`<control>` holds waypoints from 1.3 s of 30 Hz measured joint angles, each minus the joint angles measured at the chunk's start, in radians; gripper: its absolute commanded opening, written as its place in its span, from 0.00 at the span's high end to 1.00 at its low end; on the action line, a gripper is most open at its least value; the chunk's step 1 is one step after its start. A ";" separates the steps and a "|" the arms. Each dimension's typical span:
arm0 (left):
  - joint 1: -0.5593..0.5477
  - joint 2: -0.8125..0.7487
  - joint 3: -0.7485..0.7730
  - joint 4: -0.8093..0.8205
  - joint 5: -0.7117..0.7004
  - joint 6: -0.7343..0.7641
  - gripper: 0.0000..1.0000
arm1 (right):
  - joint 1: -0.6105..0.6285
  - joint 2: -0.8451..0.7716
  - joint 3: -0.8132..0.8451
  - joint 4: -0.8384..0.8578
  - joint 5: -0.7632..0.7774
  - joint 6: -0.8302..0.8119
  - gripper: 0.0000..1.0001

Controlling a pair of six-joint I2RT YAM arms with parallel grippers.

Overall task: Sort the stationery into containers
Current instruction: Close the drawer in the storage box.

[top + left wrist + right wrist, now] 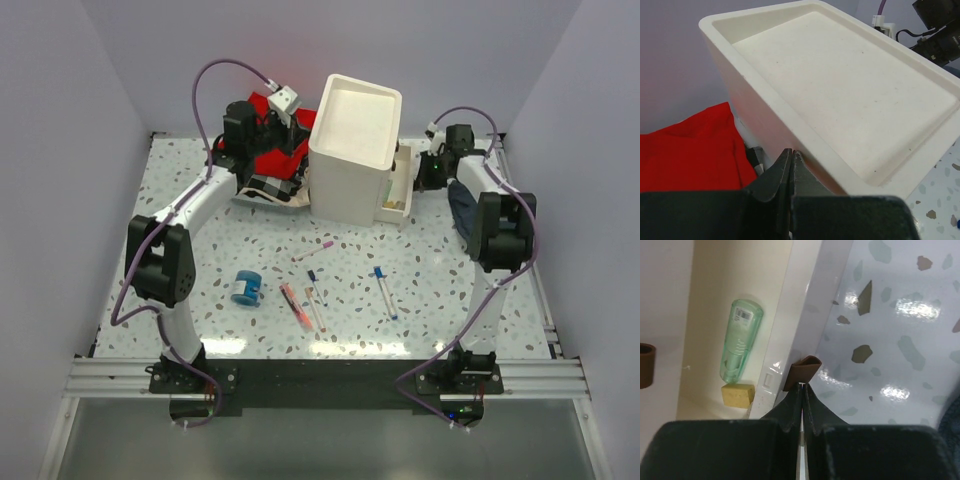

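The white drawer unit (355,150) stands at the back middle, with one drawer (400,188) pulled out to its right. Inside that drawer lie a green tube (740,340) and a beige eraser (738,394). My right gripper (803,385) is shut on the drawer's brown handle (805,371). My left gripper (791,152) is shut and holds nothing, its tips against the unit's upper left wall (760,115). On the table lie a blue tape roll (246,287), an orange-red marker (294,304), a pink-capped pen (313,250) and two blue-capped pens (383,290).
A stack of red and checked cloths (265,165) lies left of the unit, under my left arm. A dark blue cloth (462,205) lies by the right arm. A second brown handle (644,365) shows on the unit's front.
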 measured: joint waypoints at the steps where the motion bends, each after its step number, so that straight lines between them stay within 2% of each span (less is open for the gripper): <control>1: 0.000 0.000 0.001 -0.001 0.000 0.000 1.00 | 0.005 0.000 0.003 0.000 -0.006 0.008 1.00; 17: -0.017 0.001 0.007 -0.025 -0.025 0.023 1.00 | 0.057 0.047 -0.019 0.153 -0.199 0.286 0.96; 22: -0.026 0.001 0.007 -0.033 -0.042 0.026 1.00 | 0.057 0.051 -0.034 0.187 -0.214 0.340 0.94; 24: -0.028 0.001 0.009 -0.037 -0.050 0.032 1.00 | 0.056 0.051 -0.037 0.193 -0.220 0.351 0.90; 25: -0.029 0.001 0.009 -0.039 -0.053 0.034 0.79 | 0.056 0.051 -0.037 0.191 -0.220 0.349 0.86; 26: -0.030 0.001 0.010 -0.041 -0.058 0.040 0.70 | 0.056 0.051 -0.034 0.180 -0.217 0.341 0.76; 27: -0.031 0.001 0.011 -0.042 -0.062 0.049 0.64 | 0.058 0.051 -0.029 0.171 -0.208 0.329 0.71; 28: -0.033 0.001 0.012 -0.045 -0.080 0.055 0.52 | 0.060 0.051 -0.019 0.145 -0.186 0.306 0.69; 29: -0.033 0.001 0.016 -0.052 -0.097 0.061 0.48 | 0.061 0.051 -0.012 0.124 -0.167 0.286 0.66; 34: -0.037 0.001 0.034 -0.082 -0.173 0.101 0.29 | 0.044 0.030 -0.002 0.027 -0.119 0.134 0.63; 39: -0.037 0.001 0.034 -0.106 -0.209 0.120 0.24 | -0.022 -0.066 -0.099 0.037 -0.135 -0.043 0.60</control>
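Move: The open drawer's front and brown handle sit right at the right fingertips, about 1 cm left and 1 cm ahead. Behind it the green bottle lies some 6 cm to that hand's left, level, and the eraser roughly 4 cm left and 4 cm back, both about 3 cm lower. The left hand is at the storage box's left rim, 1 cm right and 1 cm ahead; the red cloth is about 10 cm left, 2 ahead and 13 below. Closed right fingertips keep pushing on the drawer front, driving it about 7.5 cm left into the storage box while the hand rolls some 20 degrees, left side rising; then they back off some 6.5 cm right and a little back towards the base, parting partway. The closed left fingers brace the box's left side, nearly still, before spreading wide and easing a couple of centimetres left and forward. ##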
